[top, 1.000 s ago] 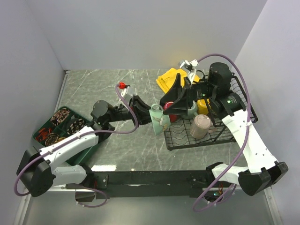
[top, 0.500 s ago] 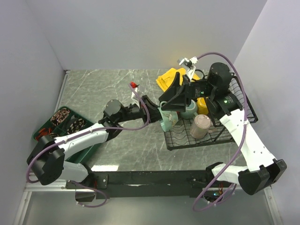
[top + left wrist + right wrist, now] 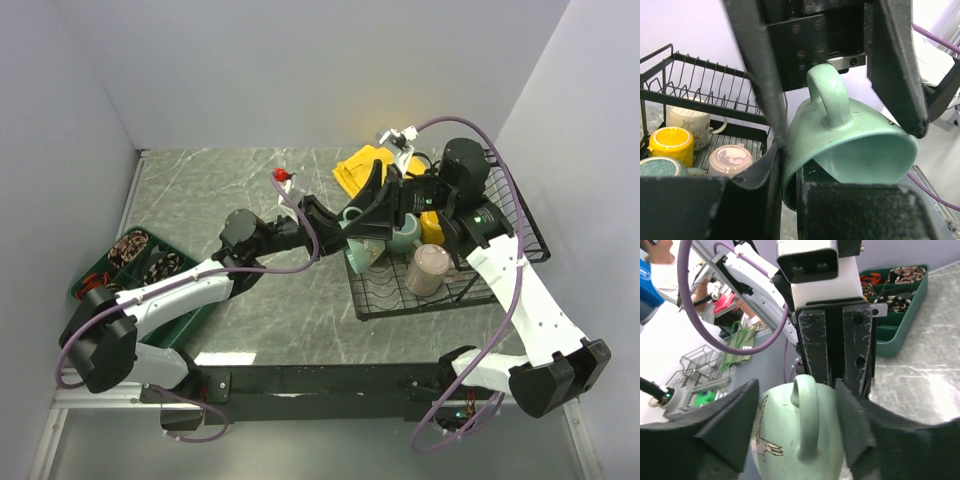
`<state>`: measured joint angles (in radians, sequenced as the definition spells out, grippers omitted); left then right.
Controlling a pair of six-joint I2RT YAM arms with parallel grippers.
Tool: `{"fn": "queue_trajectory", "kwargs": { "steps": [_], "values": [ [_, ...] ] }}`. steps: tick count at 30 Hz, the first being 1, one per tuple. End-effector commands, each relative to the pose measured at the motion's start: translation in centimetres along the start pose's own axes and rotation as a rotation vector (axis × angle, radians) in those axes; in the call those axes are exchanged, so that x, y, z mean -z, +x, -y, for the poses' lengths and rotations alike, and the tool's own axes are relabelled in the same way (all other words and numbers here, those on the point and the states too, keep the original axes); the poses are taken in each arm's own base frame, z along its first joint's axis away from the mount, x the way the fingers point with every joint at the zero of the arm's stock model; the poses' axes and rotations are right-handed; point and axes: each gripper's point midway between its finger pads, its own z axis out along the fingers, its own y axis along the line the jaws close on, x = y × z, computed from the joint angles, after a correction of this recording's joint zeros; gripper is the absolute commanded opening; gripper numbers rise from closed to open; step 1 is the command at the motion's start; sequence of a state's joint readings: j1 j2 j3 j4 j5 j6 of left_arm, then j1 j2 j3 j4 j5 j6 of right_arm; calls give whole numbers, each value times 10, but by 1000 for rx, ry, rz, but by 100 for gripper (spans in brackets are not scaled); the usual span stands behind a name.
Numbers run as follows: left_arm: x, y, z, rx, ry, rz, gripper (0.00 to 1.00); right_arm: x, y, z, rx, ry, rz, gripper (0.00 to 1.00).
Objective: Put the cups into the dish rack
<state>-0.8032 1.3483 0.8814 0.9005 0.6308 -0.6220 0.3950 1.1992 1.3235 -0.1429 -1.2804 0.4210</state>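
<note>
A pale green mug [image 3: 360, 254] with a bird drawing hangs tilted at the left edge of the black wire dish rack [image 3: 440, 305]. My left gripper [image 3: 787, 185] is shut on the mug's [image 3: 855, 135] rim, one pad inside and one outside. My right gripper [image 3: 797, 396] straddles the same mug [image 3: 800, 445], its pads still closing from both sides with the handle up between them. In the rack stand a yellow mug [image 3: 432, 228], a beige-pink mug [image 3: 428, 268], a teal cup [image 3: 402, 236] and a cream mug [image 3: 687, 120].
A yellow cloth [image 3: 360, 166] lies behind the rack's left corner. A dark green compartment tray [image 3: 110, 278] holding small items sits at the table's left edge. Purple cables loop over both arms. White walls close in the table on three sides.
My left arm has carried the green mug to the right, up to the rack's edge. The right gripper's fingers have closed in around the mug's handle.
</note>
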Motion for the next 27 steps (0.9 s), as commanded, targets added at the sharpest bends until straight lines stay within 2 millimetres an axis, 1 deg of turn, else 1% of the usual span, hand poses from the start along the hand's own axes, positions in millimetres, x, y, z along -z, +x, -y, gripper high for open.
{"fn": "queue_trajectory", "kwargs": {
  "steps": [1, 3, 4, 5, 6, 7, 8, 9, 11, 12, 13, 15, 18, 20, 22, 27],
  "values": [
    [-10, -33, 13, -57, 46, 101, 1, 2, -4, -18, 47, -43, 11, 51],
    [-13, -31, 9, -47, 42, 103, 1, 1, -5, -21, 40, -60, 14, 43],
    [-13, -32, 9, -50, 47, 107, 1, 1, -1, -21, 28, -77, 7, 38],
    [-14, -34, 9, -51, 48, 114, 1, 2, -1, -22, -7, -83, 8, 35],
    [-15, -35, 8, -52, 47, 118, 1, 2, -4, -25, 19, -96, 16, 33],
    [-16, -35, 8, -53, 50, 116, 1, 1, 0, -22, -2, -99, 14, 30],
    [-19, -38, 8, -57, 56, 120, 1, 1, 2, -24, -30, -107, 10, 29],
    [-20, -39, 8, -54, 59, 121, 1, 1, 0, -25, -7, -119, 16, 29],
    [-24, -42, 8, -59, 67, 126, 1, 1, 6, -25, -54, -129, 14, 30],
    [-24, -43, 8, -58, 68, 130, 1, 1, 5, -26, -35, -136, 20, 31],
    [-25, -44, 7, -59, 67, 136, 1, 2, 7, -26, -43, -135, 20, 34],
    [-26, -47, 8, -62, 72, 150, 1, 3, 7, -25, -43, -127, 20, 34],
    [-25, -50, 8, -64, 71, 171, 2, 6, 3, -26, -27, -114, 30, 33],
    [-24, -52, 9, -66, 71, 181, 2, 8, 3, -27, -33, -111, 35, 28],
    [-24, -53, 9, -67, 72, 189, 2, 11, 2, -26, -27, -107, 43, 27],
    [-19, -57, 17, -70, 93, 205, 3, 16, 0, -24, -31, -107, 47, 29]
  ]
}}
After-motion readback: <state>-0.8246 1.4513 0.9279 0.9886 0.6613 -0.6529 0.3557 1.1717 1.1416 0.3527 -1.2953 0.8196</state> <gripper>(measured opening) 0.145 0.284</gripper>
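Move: The mint cup hangs by its rim in the left fingers, its handle some 4 cm above that hand, 3 cm right and 1 cm back. From the right hand that handle is only about 1 cm to the left, level in height and fore-and-aft, between the parted fingers. Roughly 28 cm below the right hand in the rack stand the teal mug, 10 cm right and 16 ahead, and the pink mug, 15 right and 8 ahead. The right fingers close from wide open onto the mint cup's handle and pinch it from both sides, the hand staying nearly in place and tilting just over 5 degrees. Meanwhile the left hand, still gripping the rim, feeds the cup about 2 cm to the right towards the right hand, dipping about 1 cm and coming most of the way back up. ##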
